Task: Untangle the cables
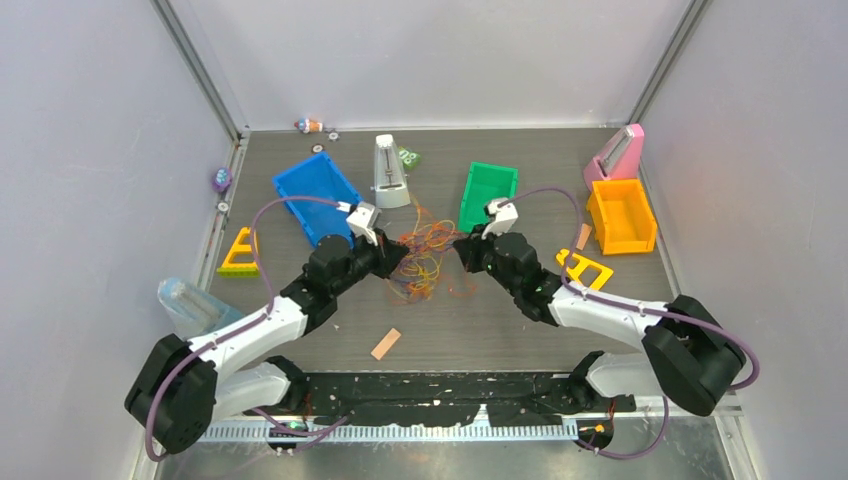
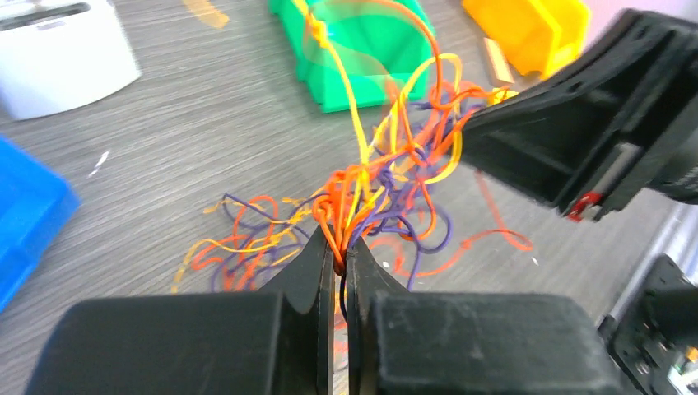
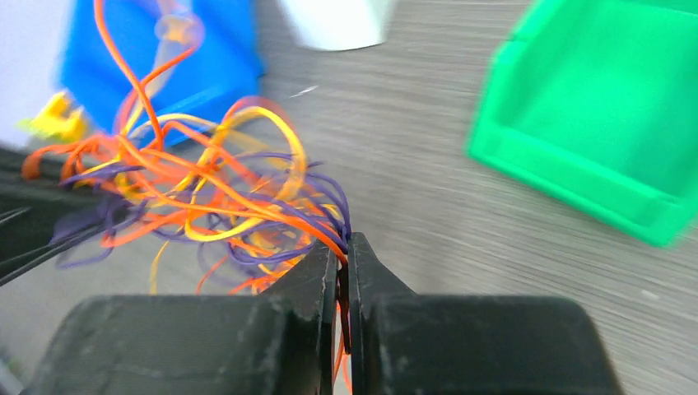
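A tangle of thin orange, yellow and purple cables (image 1: 425,258) lies mid-table between both arms. My left gripper (image 1: 392,262) meets the tangle from the left. In the left wrist view it (image 2: 340,257) is shut on a bunch of orange cables (image 2: 346,197). From the right, my right gripper (image 1: 462,251) reaches the same tangle. The right wrist view shows it (image 3: 343,251) shut on orange and purple cables (image 3: 239,206) at its tips. The strands stretch between the two grippers, partly lifted off the table.
A blue bin (image 1: 318,193) and a white metronome-like object (image 1: 389,172) stand behind the left gripper. A green bin (image 1: 488,194), an orange bin (image 1: 621,215) and a pink object (image 1: 615,155) are at the back right. Yellow frames (image 1: 240,253) (image 1: 586,268) and a tan stick (image 1: 385,344) lie on the table.
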You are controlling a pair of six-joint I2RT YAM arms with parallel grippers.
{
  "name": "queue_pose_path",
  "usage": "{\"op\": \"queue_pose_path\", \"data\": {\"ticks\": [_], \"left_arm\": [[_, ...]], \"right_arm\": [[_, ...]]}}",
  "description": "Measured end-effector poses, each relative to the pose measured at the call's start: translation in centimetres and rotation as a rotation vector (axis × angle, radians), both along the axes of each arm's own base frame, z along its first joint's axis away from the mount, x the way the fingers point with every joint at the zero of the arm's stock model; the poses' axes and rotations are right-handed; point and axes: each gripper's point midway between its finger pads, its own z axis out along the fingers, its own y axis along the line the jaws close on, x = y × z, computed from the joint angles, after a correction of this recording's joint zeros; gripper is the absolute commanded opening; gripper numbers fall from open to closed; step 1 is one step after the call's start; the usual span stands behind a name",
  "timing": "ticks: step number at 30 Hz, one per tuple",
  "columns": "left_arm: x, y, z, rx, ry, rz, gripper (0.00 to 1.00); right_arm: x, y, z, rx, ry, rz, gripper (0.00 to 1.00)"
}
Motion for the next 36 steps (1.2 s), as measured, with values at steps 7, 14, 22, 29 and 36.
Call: {"op": "queue_pose_path", "data": {"ticks": [7,14,22,29,36], "left_arm": [[0.8,2.0,-1.8,0.066,0.055,0.124,0.00],[1.6,4.0,-3.5,0.130,0.094,0.218,0.00],[1.8,3.6,-5.0,0.189,0.129,0.183,0.60],[2.5,0.7,-6.4,0.233,0.214,0.079,0.72],[2.8,-3.4,-9.5,0.245,0.386,-0.078,0.68]], "right_arm": [[1.5,-6.0,-0.7,-0.066,0.013,-0.306,0.06],[1.3,-10.9,-2.2,-0.153,0.014,-0.476,0.48],[0.5,-9.8,-2.3,-0.142,-0.038,-0.355,0.83],[0.7,-9.4,-2.9,-0.165,-0.018,-0.340,0.84],[1.6,-6.4,-5.1,-0.223,0.083,-0.233,0.94]]}}
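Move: Both hands hold the tangled cables in the air: the tangle's middle lies about 5 cm to the right of the left hand and 5 cm lower, and from the right hand about 6 cm left, 3 cm back and 4 cm below. The green bin sits some 9 cm ahead and 6 cm right of the right hand. The white metronome stands about 17 cm ahead and 3 cm left of the left hand. Both stand on the table below. Outward, away from each other, go both hands with their pinched strands: the right about 11 cm to its right, turning some 25 degrees clockwise, the left about 4 cm left while sinking. Both then open wide and let go; they come back inward and lower, the left dropping furthest with fingers tipping down, to straddle the pile from above. ##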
